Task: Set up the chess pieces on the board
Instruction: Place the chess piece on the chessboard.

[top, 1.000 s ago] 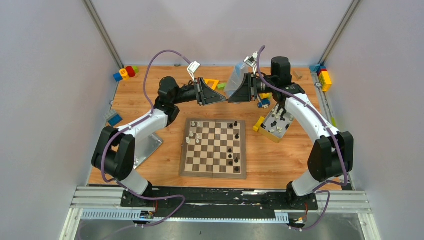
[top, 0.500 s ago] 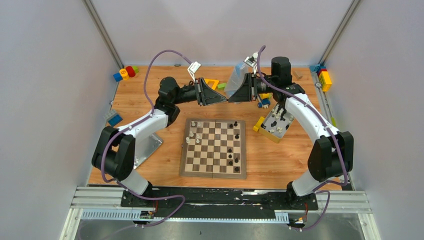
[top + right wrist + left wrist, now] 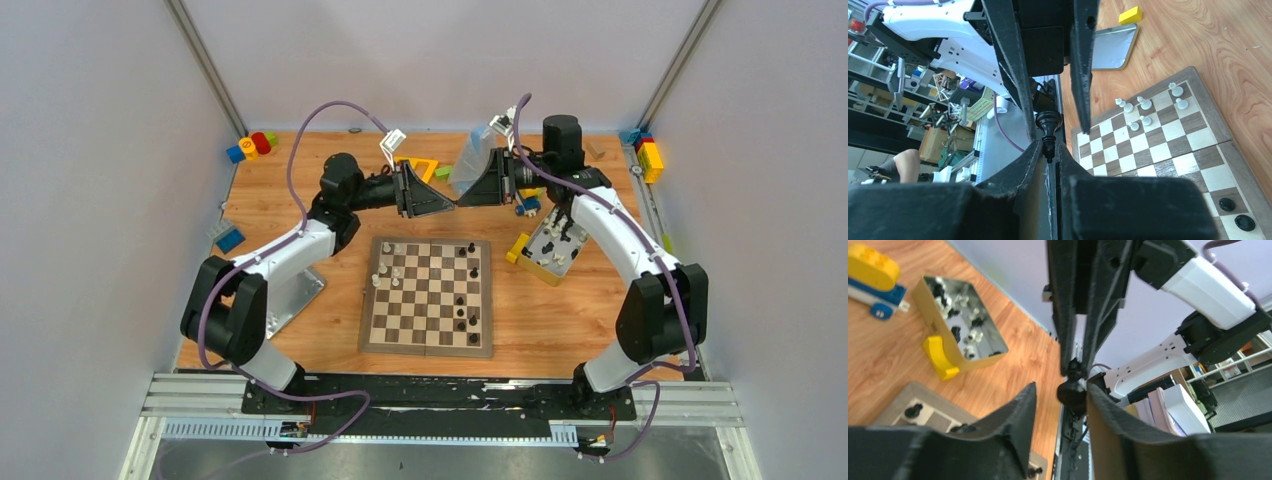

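Observation:
Both grippers meet tip to tip in the air above the far edge of the board (image 3: 428, 350). My right gripper (image 3: 1048, 146) is shut on a black chess piece (image 3: 1047, 122), pinching its top while its round base sticks out. My left gripper (image 3: 1060, 390) stands open around that same black piece (image 3: 1071, 389), its jaws apart on either side. Several white pieces (image 3: 392, 268) stand on the board's far left squares. Several black pieces (image 3: 463, 300) stand along its right side.
A yellow-sided tin box (image 3: 540, 268) with more pieces lies right of the board. A silver lid (image 3: 1110, 47) lies left of the board. Toy blocks sit at the back left (image 3: 250, 147), the back right (image 3: 648, 155) and the left edge (image 3: 228, 238).
The right gripper's jaws have closed on the black piece. The left gripper's jaws have spread apart, and the left wrist has shifted slightly.

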Robot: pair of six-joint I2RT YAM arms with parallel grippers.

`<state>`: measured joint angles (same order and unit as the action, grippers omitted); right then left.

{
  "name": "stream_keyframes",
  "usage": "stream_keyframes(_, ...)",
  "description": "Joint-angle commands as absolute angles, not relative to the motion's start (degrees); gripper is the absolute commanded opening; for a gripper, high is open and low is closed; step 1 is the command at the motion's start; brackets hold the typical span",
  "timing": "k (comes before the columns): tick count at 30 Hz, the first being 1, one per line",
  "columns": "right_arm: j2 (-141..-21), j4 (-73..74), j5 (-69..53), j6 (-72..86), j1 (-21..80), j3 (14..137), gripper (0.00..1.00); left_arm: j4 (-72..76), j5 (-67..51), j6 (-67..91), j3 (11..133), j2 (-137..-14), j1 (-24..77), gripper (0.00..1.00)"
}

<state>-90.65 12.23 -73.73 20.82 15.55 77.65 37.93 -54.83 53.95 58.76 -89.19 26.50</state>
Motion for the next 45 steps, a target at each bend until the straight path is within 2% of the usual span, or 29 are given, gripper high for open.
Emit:
stream_keyframes(1, -86.06, 18.15, -73.6, 11.53, 15.18, 77.84, 0.0, 26.18, -53.12, 41.88, 60.81, -84.61, 26.55, 0.58)
stream_keyframes(6, -82.68, 25.65, -70.85, 4.02, 14.58, 77.35, 0.0, 8.61, -50.5, 28.38, 65.31, -80.4, 26.5, 0.95)
stream_keyframes(8, -81.67, 30.34, -69.04, -0.52, 14.49, 77.77, 0.0, 2.13, -49.34, 22.41, 67.07, -77.78, 26.39, 0.99)
stream_keyframes(11, -79.95, 37.87, -63.47, -8.9, 14.61, 77.86, 0.0, -9.14, -47.32, 13.99, 70.21, -75.77, 25.83, 1.0)
stream_keyframes(15, -76.31, 44.08, -45.73, -18.5, 19.36, 74.61, 0.0, -22.97, -40.28, 3.02, 74.2, -73.79, 25.19, 1.0)
stream_keyframes(19, -73.46, 44.21, -30.42, -21.26, 26.07, 69.24, 0.0, -33.37, -32.13, -3.9, 77.04, -71.66, 23.88, 1.0)
stream_keyframes(26, -76.99, 48.6, -13.25, -24.62, 33.7, 69.4, 0.01, -48.33, -15.13, -11.66, 81.93, -71.75, 22.19, 1.0)
stream_keyframes(32, -82.27, 52.28, -6.92, -27.42, 39.44, 70.65, 0.01, -50.45, -13.74, -13.11, 80.24, -68.82, 20.14, 1.0)
stream_keyframes(45, -92.91, 56.02, -3.14, -28.73, 45.29, 72.29, 0.02, -46.3, -11.07, -13.53, 74.77, -63.83, 19.33, 1.0)
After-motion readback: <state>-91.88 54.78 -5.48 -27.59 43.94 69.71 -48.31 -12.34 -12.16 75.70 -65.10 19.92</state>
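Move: The right hand holds a black piece by its top, high up; the empty stretch of the board's right-hand rank lies about 10 cm back, 6 cm right and 27 cm below. On that rank, the black bishop stands some 4 cm back and 6 cm right of the hand, the knight 15 cm back and 6 cm right. The piece box is 3 cm ahead, 22 cm right. From the left hand, the empty stretch is about 10 cm back, 6 cm right. Right hand lowers the black piece 20 cm and back towards the board, tipping down; left opens wide, retreats leftward. ##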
